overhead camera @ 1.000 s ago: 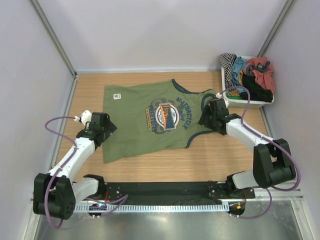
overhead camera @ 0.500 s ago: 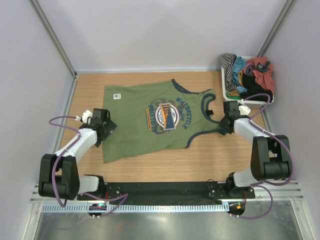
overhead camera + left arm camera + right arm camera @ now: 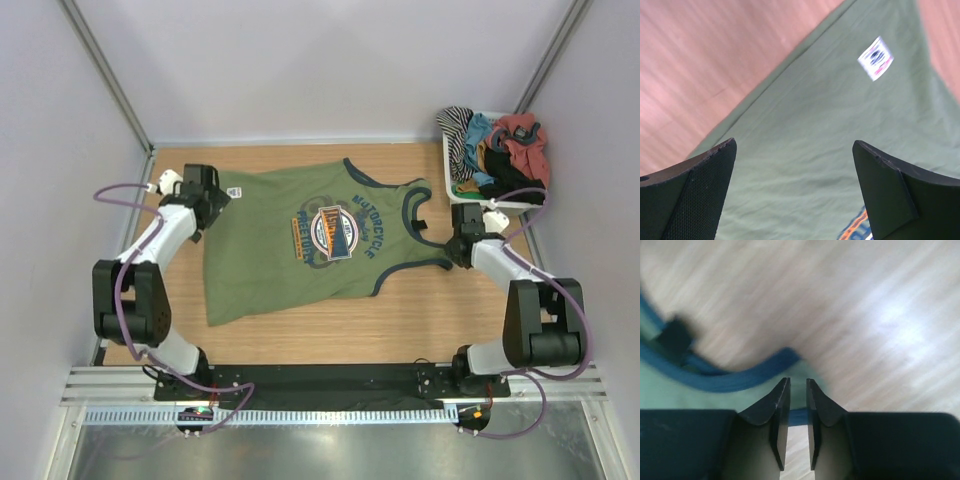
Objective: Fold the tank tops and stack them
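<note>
The olive green tank top lies flat on the wooden table, print side up, straps pointing right. My left gripper hovers open over its far left corner; in the left wrist view green cloth and a small white label show between the wide-set fingers. My right gripper is at the near strap's end. Its jaws stand almost together on the blue-trimmed strap tip. The black tank top shows as black cloth in the heap at the back right.
A white bin at the back right holds a heap of striped, teal and red garments. White walls and metal posts close in the table on three sides. Bare wood shows to the right of the strap.
My left gripper has travelled from the near left hem up to the far left corner, staying open. My right gripper has shifted right to the strap end and its jaws have closed.
</note>
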Controlling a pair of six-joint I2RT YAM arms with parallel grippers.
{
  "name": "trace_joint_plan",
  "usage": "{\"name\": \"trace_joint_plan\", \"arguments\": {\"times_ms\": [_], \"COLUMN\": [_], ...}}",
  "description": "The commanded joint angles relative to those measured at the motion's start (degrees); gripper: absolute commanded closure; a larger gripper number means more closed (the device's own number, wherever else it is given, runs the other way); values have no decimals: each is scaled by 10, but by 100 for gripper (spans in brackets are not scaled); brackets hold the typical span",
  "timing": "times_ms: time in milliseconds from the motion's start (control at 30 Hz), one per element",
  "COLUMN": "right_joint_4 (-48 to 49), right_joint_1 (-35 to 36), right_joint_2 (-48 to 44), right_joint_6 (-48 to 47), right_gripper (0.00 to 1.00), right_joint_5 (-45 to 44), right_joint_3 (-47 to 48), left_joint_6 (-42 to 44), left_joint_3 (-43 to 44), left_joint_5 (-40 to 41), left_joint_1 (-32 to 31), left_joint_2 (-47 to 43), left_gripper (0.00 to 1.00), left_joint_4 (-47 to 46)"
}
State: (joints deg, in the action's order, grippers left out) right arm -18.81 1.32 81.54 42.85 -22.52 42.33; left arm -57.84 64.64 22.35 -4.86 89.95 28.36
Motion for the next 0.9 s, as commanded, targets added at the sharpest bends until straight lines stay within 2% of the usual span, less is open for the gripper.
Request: {"name": "trace_joint_plan", "arguments": {"times_ms": [0, 67, 100, 167, 200, 267, 333, 500, 533, 633, 733, 867], "right_joint_4": [89, 111, 112, 88, 77, 51, 32, -45, -54, -62, -35, 42], "right_joint_1": [9, 20, 26, 38, 53, 67, 81, 95, 98, 98, 98, 98], "right_joint_2": [-17, 7, 46, 91, 119, 191, 237, 420, 445, 537, 624, 675], "right_joint_6": [-75, -80, -85, -96, -103, -120, -134, -162, -166, -169, -152, -100], "right_gripper": [73, 67, 66, 65, 64, 63, 57, 54, 54, 50, 48, 47], "right_joint_5": [120, 177, 191, 205, 218, 237, 251, 255, 257, 288, 338, 365], "right_joint_3": [49, 96, 118, 210, 243, 345, 451, 665, 734, 856, 949, 968], "left_joint_6": [19, 40, 47, 60, 67, 81, 93, 119, 122, 128, 134, 144], "left_joint_3": [99, 157, 173, 207, 241, 278, 332, 445, 456, 483, 487, 487], "left_joint_5": [14, 6, -1, -17, -35, -44, -56, -59, -59, -59, -64, -78], "left_joint_1": [16, 22, 24, 29, 31, 33, 34, 40, 42, 43, 46, 47], "left_joint_2": [51, 100, 114, 161, 181, 213, 262, 354, 362, 380, 383, 383], "left_gripper": [2, 5, 10, 15, 22, 28, 34, 36, 36, 37, 36, 33], "left_joint_4": [17, 25, 24, 19, 16, 19, 24, 65, 68, 75, 68, 60]}}
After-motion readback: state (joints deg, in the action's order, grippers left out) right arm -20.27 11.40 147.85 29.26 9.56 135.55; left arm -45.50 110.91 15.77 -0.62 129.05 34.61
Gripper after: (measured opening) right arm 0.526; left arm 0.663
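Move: My left hand goes for the tank top's far hem corner, about 19 cm ahead, 3 cm to its left and 9 cm below it. The white label is some 12 cm ahead of this hand, 3 cm right. From my right hand, the far armpit corner lies about 36 cm ahead and 27 cm left, a touch lower. The near strap end is level with the right fingertips, 3 cm left; the far strap is roughly 25 cm ahead, 8 cm left; the clothes bin about 30 cm ahead, 15 cm right. I bring my right hand away from the near strap end and arc it forward and left over the shoulder end, some 34 cm out, rising about 12 cm before sinking towards the far armpit corner, fingers opening to half, wrist turning counter-clockwise with the tips swinging up. Meanwhile I send my left hand about 17 cm forward towards the far hem corner, finally dipping while its wide-open fingers narrow partway. ##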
